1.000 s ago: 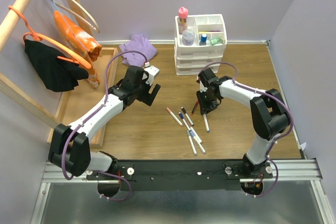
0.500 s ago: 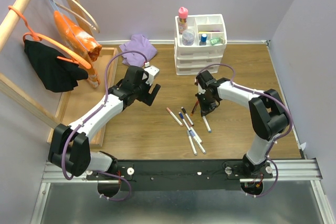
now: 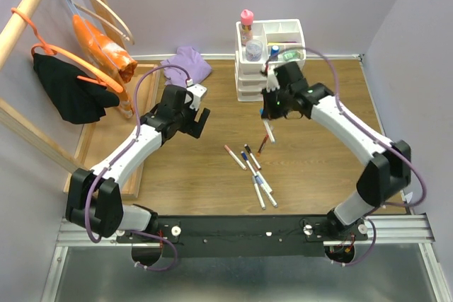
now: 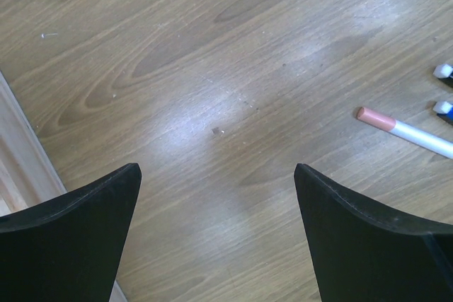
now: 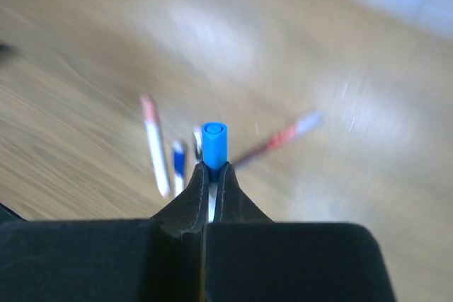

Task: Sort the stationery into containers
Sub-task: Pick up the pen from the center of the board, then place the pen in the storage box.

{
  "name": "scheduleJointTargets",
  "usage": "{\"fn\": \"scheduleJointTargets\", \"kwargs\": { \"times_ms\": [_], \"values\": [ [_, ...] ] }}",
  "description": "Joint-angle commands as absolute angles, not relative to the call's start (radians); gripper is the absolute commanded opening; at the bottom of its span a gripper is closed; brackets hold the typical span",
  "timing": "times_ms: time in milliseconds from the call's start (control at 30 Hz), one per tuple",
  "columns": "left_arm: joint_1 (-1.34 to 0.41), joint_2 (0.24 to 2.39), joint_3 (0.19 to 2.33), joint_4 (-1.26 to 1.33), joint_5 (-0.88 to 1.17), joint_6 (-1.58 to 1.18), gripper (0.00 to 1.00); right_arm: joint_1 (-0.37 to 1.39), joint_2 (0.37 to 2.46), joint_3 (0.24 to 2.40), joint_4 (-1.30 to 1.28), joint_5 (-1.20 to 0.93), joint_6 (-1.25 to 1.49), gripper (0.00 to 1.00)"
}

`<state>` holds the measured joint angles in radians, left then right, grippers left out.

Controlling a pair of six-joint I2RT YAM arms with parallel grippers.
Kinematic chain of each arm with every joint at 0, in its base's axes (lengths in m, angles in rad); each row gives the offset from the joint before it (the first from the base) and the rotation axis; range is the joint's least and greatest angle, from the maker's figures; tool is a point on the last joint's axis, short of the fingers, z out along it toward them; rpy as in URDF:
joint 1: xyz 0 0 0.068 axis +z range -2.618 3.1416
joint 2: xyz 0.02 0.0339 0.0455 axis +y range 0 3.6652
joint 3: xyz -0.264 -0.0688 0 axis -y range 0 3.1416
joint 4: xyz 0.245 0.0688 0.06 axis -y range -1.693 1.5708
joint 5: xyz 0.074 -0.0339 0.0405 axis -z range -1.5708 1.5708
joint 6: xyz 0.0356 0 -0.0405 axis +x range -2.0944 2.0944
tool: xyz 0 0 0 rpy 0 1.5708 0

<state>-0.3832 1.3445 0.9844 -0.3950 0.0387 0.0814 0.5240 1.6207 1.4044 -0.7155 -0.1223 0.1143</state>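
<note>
My right gripper point(image 3: 269, 114) is shut on a thin white marker with a blue cap point(image 5: 214, 143). It holds the marker point(image 3: 267, 132) in the air, just in front of the white drawer unit point(image 3: 271, 76). Several other thin markers point(image 3: 256, 178) lie on the wooden table below, along with a pink-capped marker point(image 3: 235, 156) and a red pen point(image 3: 262, 145). The unit's top tray holds a pink-capped glue bottle point(image 3: 245, 25), a grey jar point(image 3: 253, 50) and a mint highlighter point(image 3: 290, 54). My left gripper point(image 3: 195, 122) hangs open over bare wood point(image 4: 216, 167), with the pink-capped marker point(image 4: 403, 129) off to its right.
A purple cloth point(image 3: 187, 61) lies at the back, left of the drawer unit. A long wooden tray point(image 3: 138, 104) runs along the left side, with a rack of hangers and clothes point(image 3: 74, 68) above it. The right wrist view is motion-blurred.
My right gripper has shut on the blue-capped marker and lifted it off the table, moving back toward the drawer unit. The left arm has shifted slightly back and to the left.
</note>
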Motion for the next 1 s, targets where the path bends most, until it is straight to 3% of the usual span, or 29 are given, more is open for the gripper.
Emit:
{"fn": "scheduleJointTargets", "kwargs": {
  "times_ms": [0,267,533,967],
  "values": [
    [-0.380,1.353,1.045,-0.405,0.087,0.086,0.98,0.520,1.536,1.584,-0.574,-0.167,0.046,0.01],
    [-0.379,1.413,1.115,-0.426,0.071,0.098,0.98,0.410,1.732,1.949,-0.256,-0.045,0.009,0.01],
    [-0.376,1.437,1.152,-0.454,0.041,0.121,0.98,0.353,1.923,2.063,0.044,-0.005,-0.090,0.01],
    [-0.365,1.485,1.180,-0.476,0.054,0.114,0.98,0.295,2.223,2.333,0.107,0.051,-0.092,0.01]
  ]
}}
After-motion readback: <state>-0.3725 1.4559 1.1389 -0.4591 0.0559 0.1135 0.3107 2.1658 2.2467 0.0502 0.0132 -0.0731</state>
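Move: Straight ahead of the right hand, which already holds the blue-capped pen clear of the table, the white drawer box's open top lies about 22 cm out and 4 cm higher. On that top, the pink-capped bottle stands some 7 cm left of the middle and 3 cm farther out, the clear jar 5 cm left and 2 cm nearer, and the small blue-capped jar 2 cm nearer. From the left hand the same top is roughly 20 cm ahead and 19 cm to its right. Swinging the pen up fast off the table area, the right hand climbs nearly 28 cm while its reach forward builds to some 30 cm, then sinks a few centimetres and slows over the drawer box's open top. The wrist tips up about 60 degrees, so the fingers end nearly level; they stay shut on the pen. The empty left hand, still open, eases about 2.5 cm forward. ##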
